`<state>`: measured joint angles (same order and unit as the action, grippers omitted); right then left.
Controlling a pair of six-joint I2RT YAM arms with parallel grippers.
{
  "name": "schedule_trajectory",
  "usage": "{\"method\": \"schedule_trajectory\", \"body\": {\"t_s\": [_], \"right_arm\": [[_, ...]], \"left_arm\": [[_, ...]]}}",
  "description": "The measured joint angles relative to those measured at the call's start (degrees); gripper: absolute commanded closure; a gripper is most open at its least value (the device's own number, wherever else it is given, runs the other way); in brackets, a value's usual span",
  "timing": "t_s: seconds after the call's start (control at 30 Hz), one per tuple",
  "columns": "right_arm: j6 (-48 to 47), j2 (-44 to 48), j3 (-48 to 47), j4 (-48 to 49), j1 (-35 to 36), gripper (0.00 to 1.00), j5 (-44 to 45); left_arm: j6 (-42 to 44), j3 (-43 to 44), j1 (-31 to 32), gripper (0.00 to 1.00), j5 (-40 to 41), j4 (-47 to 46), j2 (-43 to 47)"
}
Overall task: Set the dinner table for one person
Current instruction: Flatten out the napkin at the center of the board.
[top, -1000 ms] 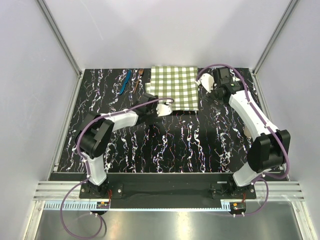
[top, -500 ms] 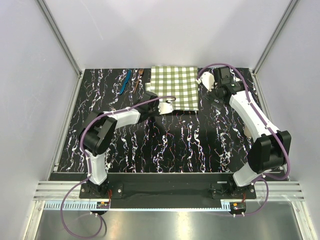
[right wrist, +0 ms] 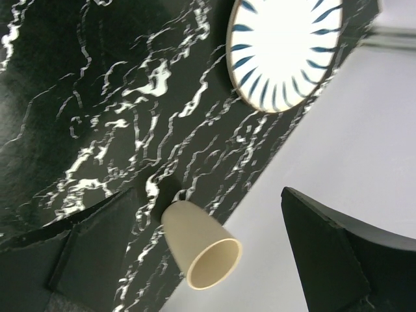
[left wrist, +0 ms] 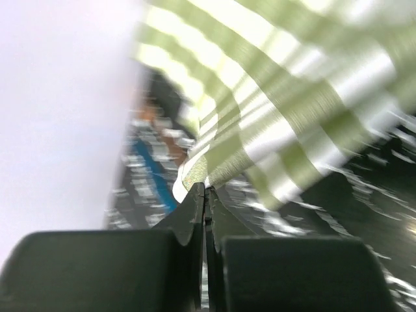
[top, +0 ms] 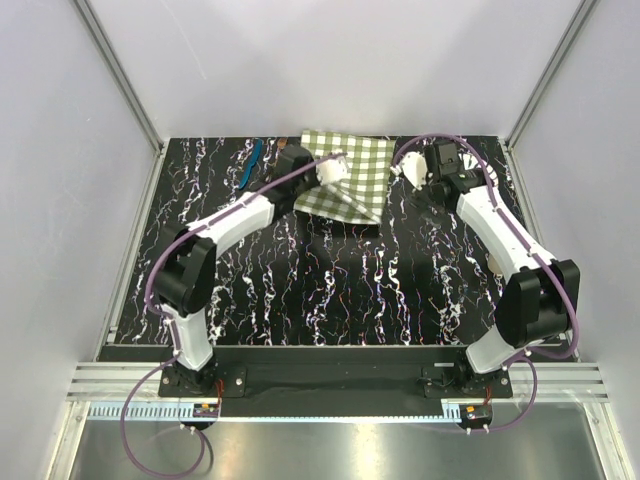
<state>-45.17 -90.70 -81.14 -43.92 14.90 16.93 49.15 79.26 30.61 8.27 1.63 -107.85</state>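
The dinner table [top: 340, 290] is black with white veins. A green-and-white checked cloth [top: 355, 185] lies at its back middle, its near-left part raised and crumpled. My left gripper [top: 330, 168] is shut on the cloth's edge; in the left wrist view the jaws [left wrist: 207, 190] pinch the fabric [left wrist: 292, 97]. My right gripper [top: 412, 172] hovers open at the back right. Its wrist view shows a beige cup [right wrist: 198, 250] upright on the table below the wide-apart fingers [right wrist: 325, 253], untouched, and a white plate with blue dashes [right wrist: 286, 49] farther off.
A blue utensil [top: 250, 163] lies at the back left of the table, also seen blurred in the left wrist view [left wrist: 153, 175], with a brown utensil beside it. White walls close in the table at the back and both sides.
My left gripper has shut on the cloth's near-left corner and carried it up and toward the back, rumpling the cloth. The right arm has barely moved.
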Motion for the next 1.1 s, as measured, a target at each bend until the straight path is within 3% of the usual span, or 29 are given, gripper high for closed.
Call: {"method": "schedule_trajectory", "body": {"t_s": [0.23, 0.47, 0.67, 0.8, 1.1], "right_arm": [[6.03, 0.57, 5.27, -0.2, 0.0, 0.0, -5.27], [10.86, 0.02, 4.83, -0.48, 0.02, 0.0, -11.41], [9.49, -0.72, 3.61, 2.45, 1.68, 0.0, -12.52], [7.19, -0.9, 4.04, 6.08, 3.72, 0.0, -8.87], [9.16, -2.56, 4.61, 17.84, 2.82, 0.0, 9.4]], "left_arm": [[0.42, 8.17, -0.94, 1.0, 5.16, -0.63, 4.79], [0.74, 8.52, -0.96, 1.0, 6.34, -1.25, 6.99], [0.87, 8.41, -0.17, 1.0, 5.03, -0.87, 7.37], [0.9, 8.35, 1.88, 1.0, 3.06, -1.25, 8.7], [1.44, 5.68, 10.64, 1.0, -3.32, -2.4, 13.66]]}}
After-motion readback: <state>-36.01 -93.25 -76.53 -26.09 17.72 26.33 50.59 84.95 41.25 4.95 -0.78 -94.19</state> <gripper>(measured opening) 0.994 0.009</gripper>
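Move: The left hand already holds the napkin by its front edge, some 11 cm above the board; the napkin's lying part is centred about 8 cm ahead and 7 cm to the right of that hand. The board's centre is about 8 cm back and 6 cm right, the fork 12 cm ahead and 11 cm left, the blue knife 11 cm ahead and 19 cm left. From the empty right hand the napkin lies some 18 cm ahead, 26 cm left and 15 cm below. Keeping the napkin's edge pinched, the left hand whips it almost straight up by about 14 cm, pauses, then swings it right and back over the board, some 10 cm sideways and 8 cm towards the base, still rising a little while the fingers tip up and turn clockwise by roughly 15 degrees. The right hand, open and empty, dips back and down, shifts left, then swings forward and rises again near its starting place, touching nothing. ##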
